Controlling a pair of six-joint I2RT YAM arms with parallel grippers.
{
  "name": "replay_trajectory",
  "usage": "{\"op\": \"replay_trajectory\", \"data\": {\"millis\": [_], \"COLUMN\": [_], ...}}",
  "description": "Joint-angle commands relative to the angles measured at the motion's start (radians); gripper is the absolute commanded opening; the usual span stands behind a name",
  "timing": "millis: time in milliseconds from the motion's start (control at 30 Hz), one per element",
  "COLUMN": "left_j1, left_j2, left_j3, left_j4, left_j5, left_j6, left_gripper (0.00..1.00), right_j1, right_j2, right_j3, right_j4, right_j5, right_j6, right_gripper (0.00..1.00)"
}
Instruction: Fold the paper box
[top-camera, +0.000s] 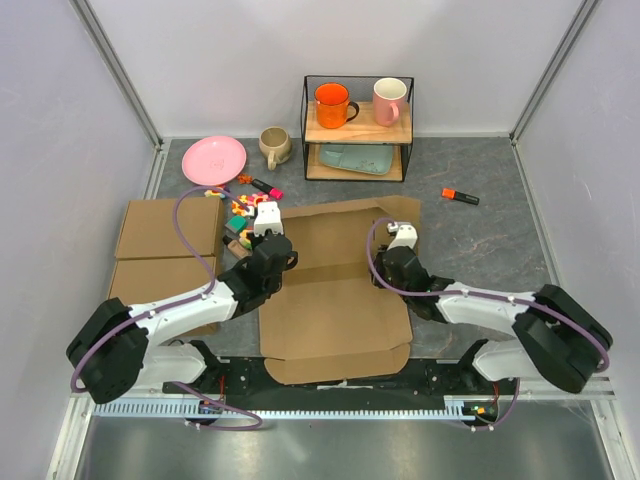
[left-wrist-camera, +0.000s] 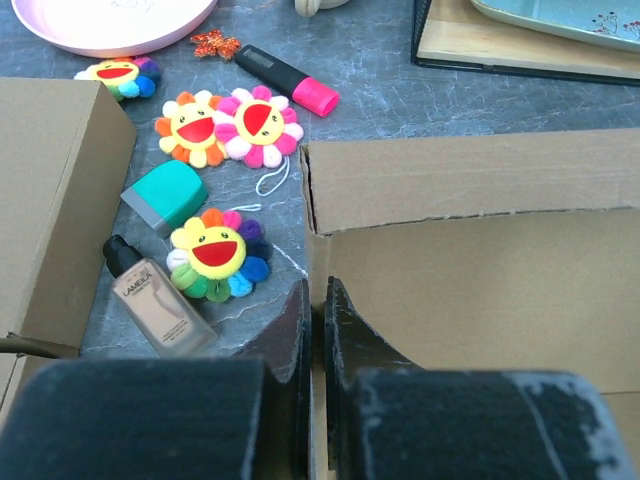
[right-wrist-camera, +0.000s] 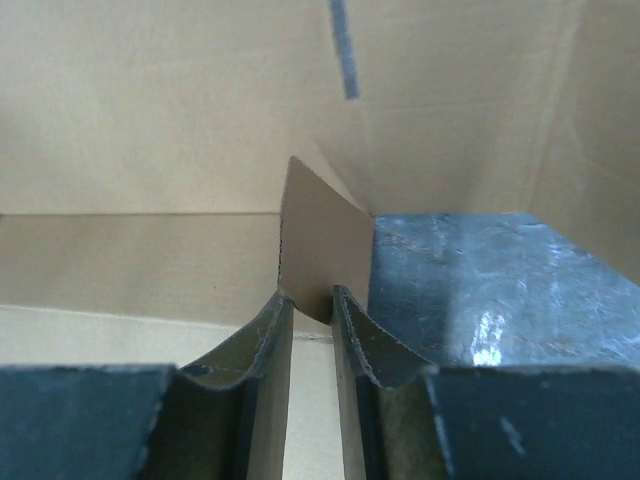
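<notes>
The paper box (top-camera: 335, 310) lies as a flat brown die-cut sheet in the middle of the table, its back panel and side flaps partly raised. My left gripper (top-camera: 270, 232) is at the sheet's left edge. In the left wrist view this gripper (left-wrist-camera: 316, 285) is shut on the thin upright edge of the left flap (left-wrist-camera: 450, 270). My right gripper (top-camera: 400, 243) is at the sheet's right edge. The right wrist view shows it (right-wrist-camera: 312, 295) with a narrow gap between its fingers (right-wrist-camera: 270, 330) and a standing cardboard flap (right-wrist-camera: 320, 240) at the tips.
Two ready-made flat boxes (top-camera: 165, 250) lie edge to edge at the left. Plush flowers (left-wrist-camera: 218, 252), a pink highlighter (left-wrist-camera: 290, 80), a foundation bottle (left-wrist-camera: 155, 305) and a teal block (left-wrist-camera: 165, 195) crowd the left flap. A pink plate (top-camera: 213, 160), beige mug (top-camera: 274, 146), wire shelf (top-camera: 358, 125) and orange marker (top-camera: 461, 196) sit behind.
</notes>
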Motion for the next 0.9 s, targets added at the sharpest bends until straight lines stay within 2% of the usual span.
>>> {"op": "replay_trajectory", "data": {"millis": [0,100,167,200,233,300,333,433,533,633,733,867], "left_j1": [-0.015,-0.019,-0.018,-0.018,-0.018,-0.018,-0.018,-0.018,-0.018,-0.019,-0.018,-0.018], "left_j2": [0.029,0.029,0.029,0.029,0.029,0.024,0.018,0.018,0.018,0.018,0.015,0.023], "left_j3": [-0.030,-0.030,-0.032,-0.030,-0.030,-0.029,-0.029,-0.027,-0.027,-0.030,-0.030,-0.032], "left_j4": [-0.061,-0.063,-0.068,-0.071,-0.072,-0.080,-0.080,-0.080,-0.081,-0.084,-0.084,-0.088], "left_j5": [0.005,0.005,0.002,-0.003,-0.004,-0.007,-0.009,-0.010,-0.009,-0.007,-0.003,0.034], "left_j6": [-0.003,-0.003,-0.003,-0.005,-0.006,-0.006,-0.006,-0.003,-0.003,-0.011,-0.017,-0.009], "left_gripper": [0.02,0.02,0.02,0.02,0.02,0.02,0.02,0.02,0.02,0.02,0.02,0.02], "right_j1": [0.033,0.075,0.089,0.096,0.096,0.098,0.096,0.092,0.056,-0.012,-0.108,-0.220], "right_j2": [0.105,0.175,0.162,0.116,0.082,-0.043,-0.088,-0.254,-0.380,-0.446,-0.429,-0.334], "right_j3": [0.073,0.110,0.116,0.119,0.122,0.147,0.157,0.200,0.226,0.205,0.168,0.112], "right_j4": [0.027,-0.022,-0.054,-0.069,-0.086,-0.164,-0.216,-0.287,-0.345,-0.358,-0.356,-0.271], "right_j5": [-0.062,-0.062,-0.015,0.002,0.022,0.100,0.154,0.254,0.372,0.453,0.418,0.280], "right_j6": [-0.095,-0.126,-0.130,-0.129,-0.130,-0.141,-0.146,-0.179,-0.189,-0.166,-0.101,-0.055], "right_gripper": [0.30,0.36,0.45,0.50,0.59,0.69,0.78,0.87,0.89,0.85,0.85,0.89]}}
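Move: At the right end of the fold, between the base and the far panel, the small corner tab sits at the right fingertips, about 2 cm ahead. Counted from the right hand, the far panel's middle is roughly 6 cm ahead, 12 cm left and 5 cm higher; its right flap is about 8 cm ahead, 7 cm right and 6 cm higher. The left hand, at the panel's top left corner, has the tab some 27 cm right, 8 cm back and 10 cm below. Nudging about 2.5 cm left and 2 cm down at the corner tab, the right hand opens its fingers wide and comes away from the tab, rising quickly some 18 cm, then swinging about 14 cm right and slightly forward out past the panel's right flap, fingers tipping up and turning clockwise. The left hand keeps its pinch on the far panel's top left corner. ##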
